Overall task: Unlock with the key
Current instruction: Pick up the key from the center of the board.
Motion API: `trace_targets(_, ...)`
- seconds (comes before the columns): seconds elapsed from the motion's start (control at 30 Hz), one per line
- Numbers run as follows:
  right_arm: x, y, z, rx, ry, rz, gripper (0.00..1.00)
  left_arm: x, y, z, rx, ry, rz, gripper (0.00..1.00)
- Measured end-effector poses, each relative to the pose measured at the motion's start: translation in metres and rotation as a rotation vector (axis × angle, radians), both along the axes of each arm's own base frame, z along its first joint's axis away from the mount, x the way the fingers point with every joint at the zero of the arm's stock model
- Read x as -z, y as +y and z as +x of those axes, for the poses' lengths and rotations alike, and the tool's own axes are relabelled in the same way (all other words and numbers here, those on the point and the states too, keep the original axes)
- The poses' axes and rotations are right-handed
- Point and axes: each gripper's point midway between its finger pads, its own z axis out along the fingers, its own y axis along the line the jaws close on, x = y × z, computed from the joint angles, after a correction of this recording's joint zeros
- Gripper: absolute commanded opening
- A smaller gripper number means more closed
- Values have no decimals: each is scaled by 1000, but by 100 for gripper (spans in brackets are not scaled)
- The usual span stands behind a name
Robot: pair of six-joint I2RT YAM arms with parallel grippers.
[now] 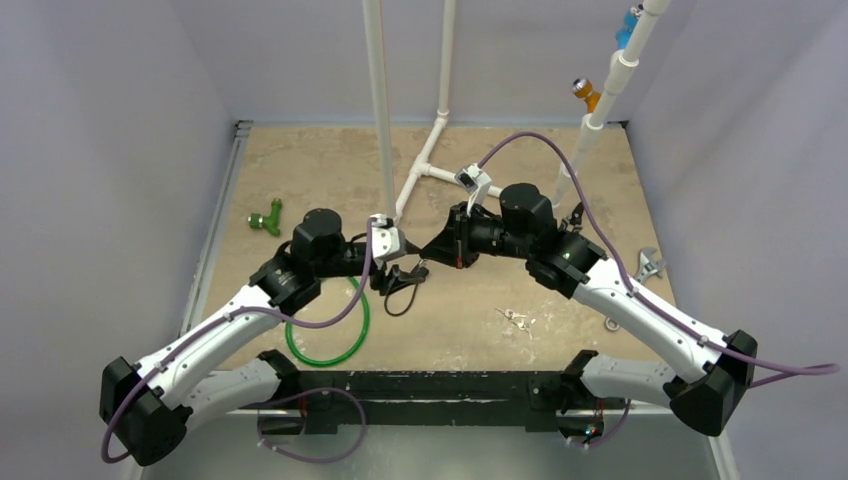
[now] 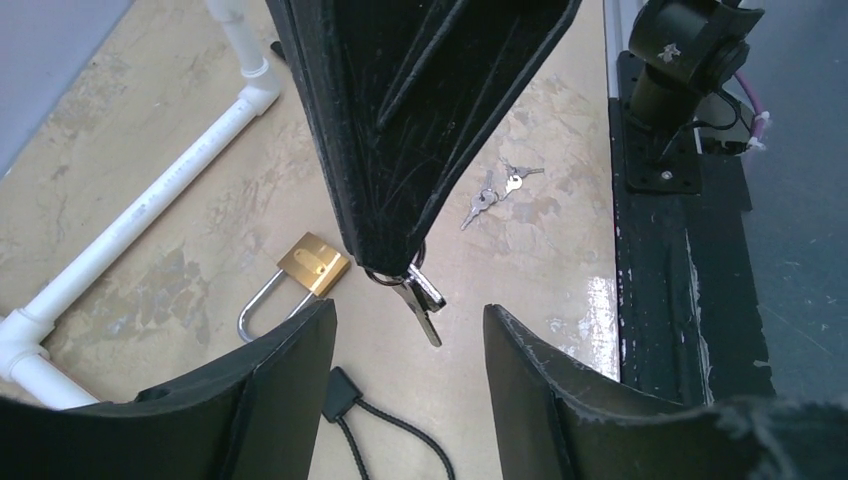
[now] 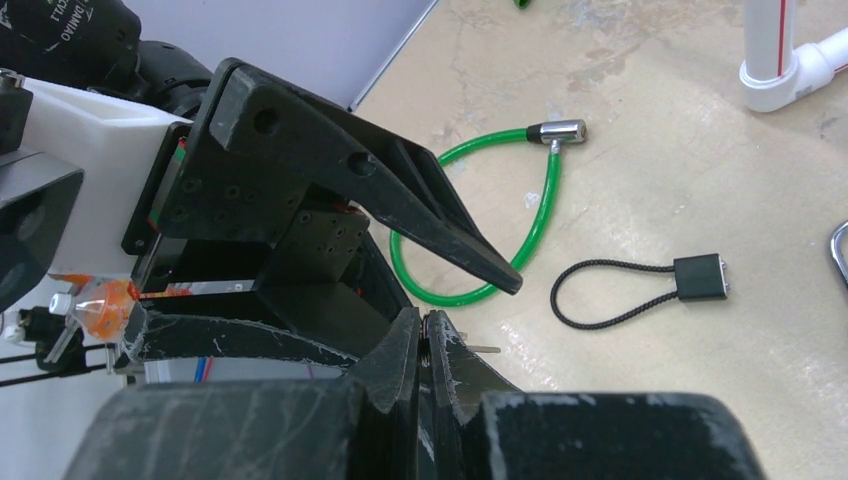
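My right gripper (image 3: 425, 325) is shut on the ring of a small bunch of keys. A silver key (image 2: 425, 305) hangs from its tip, blade pointing down, above the table. My left gripper (image 2: 408, 310) is open, one finger on each side of the hanging key and touching neither side of it. The brass padlock (image 2: 313, 265) with its steel shackle lies flat on the table just behind the left finger. In the top view both grippers (image 1: 412, 268) meet at the table's middle and hide the padlock.
A black cord lock (image 3: 640, 290) and a green cable lock (image 1: 325, 340) lie near the grippers. Spare keys (image 1: 517, 320) lie to the right, with a wrench (image 1: 648, 265) beyond them. White pipes (image 1: 425, 165) stand behind, and a green fitting (image 1: 267, 217) lies at the left.
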Motion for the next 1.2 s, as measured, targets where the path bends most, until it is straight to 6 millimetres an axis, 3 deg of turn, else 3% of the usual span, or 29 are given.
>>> trace_targets(0.07, 0, 0, 0, 0, 0, 0, 0, -1, 0, -2, 7, 0, -2, 43)
trace_targets(0.17, 0, 0, 0, 0, -1, 1, 0, 0, 1, -2, 10, -14, 6, 20)
trace_targets(0.47, 0, 0, 0, 1, -1, 2, 0, -4, 5, 10, -48, -70, 15, 0)
trace_targets(0.57, -4, 1, 3, 5, -14, 14, 4, -6, 6, 11, -61, -82, 13, 0)
trace_targets(0.6, -4, 1, 3, 6, -17, 16, 12, -7, 7, 12, -66, -93, 16, 0)
trace_targets(0.67, -5, 2, 3, 3, -15, 20, 37, -7, 9, 15, -67, -128, 33, 0)
trace_targets(0.8, -4, 2, -1, -11, -5, 18, 58, -10, 18, 23, -63, -264, 115, 0)
trace_targets(0.97, 2, -3, -5, -23, 2, -18, 63, -25, 32, 32, -31, -512, 234, 0)
trace_targets(1.2, -20, -10, 5, 2, -65, -21, 63, -44, 52, 29, 36, -780, 367, 0)
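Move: The key on its ring hangs in the air from the right hand's shut fingertips, about 2 cm left of that hand and 1 cm below it; from the left hand it is roughly 1 cm ahead and 2 cm right at the same height, between the open fingertips. On the board some 24 cm below the left hand lie the black cable lock, about 5 cm ahead and 3 cm left, and the brass padlock, roughly 12 cm ahead and 8 cm right. The spare keys lie about 2 cm back and 19 cm right, equally low. The left hand shuts its fingers on the key while easing about 1 cm forward, and the right hand keeps its hold until that pinch is closed, then opens wide, lets go and backs off a centimetre or two to the right and up. Still pinching, the left hand carries the key left and up, about 5 cm and 4 cm, with a little forward travel, rolling some 45 degrees about its fingers' line so that its forward side rises. ##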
